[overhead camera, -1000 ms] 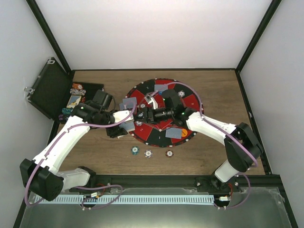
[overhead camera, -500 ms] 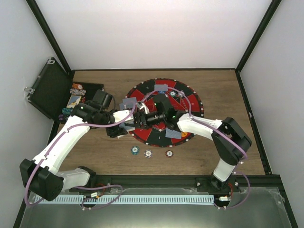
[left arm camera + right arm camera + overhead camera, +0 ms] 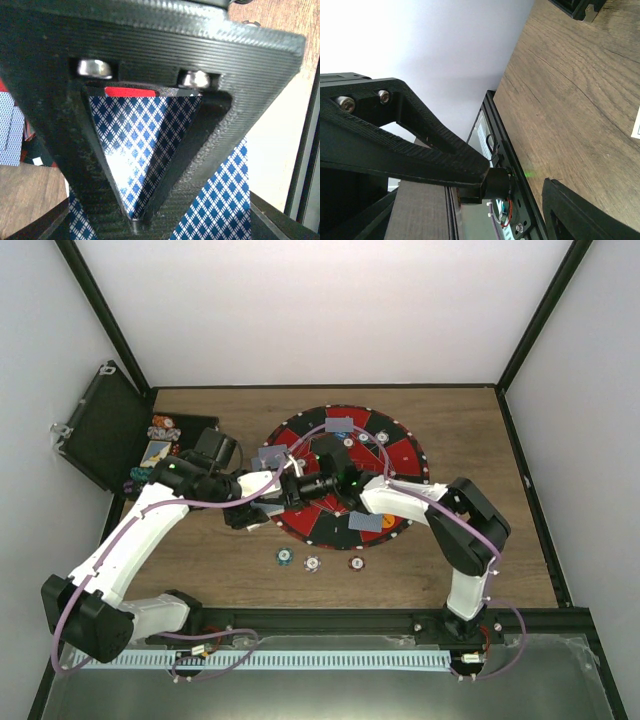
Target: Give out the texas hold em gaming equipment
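My left gripper (image 3: pixel 262 492) hovers at the left rim of the round red-and-black mat (image 3: pixel 402 454), shut on a stack of playing cards (image 3: pixel 145 135) with blue diamond backs. My right gripper (image 3: pixel 292 488) reaches leftward over the mat and ends right next to the left one. Its jaws stand open with nothing between them (image 3: pixel 517 186). Single cards lie face down on the mat at the top (image 3: pixel 340 424), the left (image 3: pixel 268 455) and the lower right (image 3: pixel 368 521). Three poker chips (image 3: pixel 312 563) sit in a row on the wood below the mat.
An open black case (image 3: pixel 100 425) leans at the back left corner. More chips (image 3: pixel 163 425) and a card lie beside it. The black frame rail runs along the near table edge (image 3: pixel 520 210).
My right arm has swung left across the mat toward the left gripper, and its jaws have narrowed a little. The left arm and its cards have stayed put.
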Available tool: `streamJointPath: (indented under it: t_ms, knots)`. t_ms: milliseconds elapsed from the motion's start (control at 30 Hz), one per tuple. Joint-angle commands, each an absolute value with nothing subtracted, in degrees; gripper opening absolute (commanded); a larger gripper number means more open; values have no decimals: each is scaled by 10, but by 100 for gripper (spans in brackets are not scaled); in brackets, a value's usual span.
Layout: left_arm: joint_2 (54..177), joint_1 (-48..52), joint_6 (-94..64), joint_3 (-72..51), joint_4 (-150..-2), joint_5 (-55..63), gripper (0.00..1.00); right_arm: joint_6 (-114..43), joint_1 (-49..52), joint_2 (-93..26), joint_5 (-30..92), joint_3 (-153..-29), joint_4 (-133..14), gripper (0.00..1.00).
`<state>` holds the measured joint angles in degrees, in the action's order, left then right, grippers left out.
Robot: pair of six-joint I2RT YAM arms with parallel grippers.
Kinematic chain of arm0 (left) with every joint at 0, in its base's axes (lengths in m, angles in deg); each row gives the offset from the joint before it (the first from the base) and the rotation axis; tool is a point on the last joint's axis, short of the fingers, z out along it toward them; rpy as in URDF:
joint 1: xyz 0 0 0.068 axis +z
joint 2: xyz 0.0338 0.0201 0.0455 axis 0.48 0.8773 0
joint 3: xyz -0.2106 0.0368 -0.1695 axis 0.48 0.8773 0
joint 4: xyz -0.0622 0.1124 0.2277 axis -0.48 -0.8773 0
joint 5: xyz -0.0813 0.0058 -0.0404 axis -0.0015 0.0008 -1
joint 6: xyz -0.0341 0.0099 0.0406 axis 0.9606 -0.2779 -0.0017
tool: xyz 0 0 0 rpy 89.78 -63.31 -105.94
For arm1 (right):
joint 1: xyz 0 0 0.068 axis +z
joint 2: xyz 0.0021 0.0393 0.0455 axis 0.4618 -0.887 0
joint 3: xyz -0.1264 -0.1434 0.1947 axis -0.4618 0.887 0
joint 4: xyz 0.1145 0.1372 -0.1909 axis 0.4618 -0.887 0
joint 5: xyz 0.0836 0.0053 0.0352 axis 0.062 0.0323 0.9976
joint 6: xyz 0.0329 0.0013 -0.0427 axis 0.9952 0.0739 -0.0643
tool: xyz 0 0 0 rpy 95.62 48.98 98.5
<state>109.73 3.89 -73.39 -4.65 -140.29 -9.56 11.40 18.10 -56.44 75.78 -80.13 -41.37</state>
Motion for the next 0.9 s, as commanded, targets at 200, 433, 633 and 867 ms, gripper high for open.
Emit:
streamJointPath:
  t_ms: [200, 433, 633, 867]
  knots:
    - [1090, 36, -740, -73, -1402, -109, 11, 86, 137, -538, 761, -761, -442, 64]
    - [1090, 36, -741, -70, -1401, -109, 11, 70, 122, -507, 754, -747, -471, 60]
    - [1091, 36, -740, -70, -1398, -111, 11, 47, 112, -475, 744, -751, -511, 55]
    - [1096, 36, -740, -71, -1396, -112, 11, 36, 100, -444, 742, -750, -539, 43]
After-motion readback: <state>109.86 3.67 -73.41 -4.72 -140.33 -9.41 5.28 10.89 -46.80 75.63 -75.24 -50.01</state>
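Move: The top card of the deck lies practically at the right hand's point, perhaps 1 cm above it and level fore and aft, between its spread fingers. It is also about at the left hand's grip, some 1 cm to its right. On the table, some 18 cm below the right hand, the overlapping dealt cards lie about 20 cm ahead and 2 cm left; the teal chips 7 cm back and 1 cm right, and the white chips 9 cm back and 8 cm right. With its upper finger on the back of the top card, the right hand drags that card along the deck to the right, about 6 cm, drifting some 2 cm forward and, late on, lifting 1–2 cm. Its fingers narrow by about a third around the card as it goes, with hardly any wrist turn. The left hand stays put and keeps its grip on the deck's edges. ##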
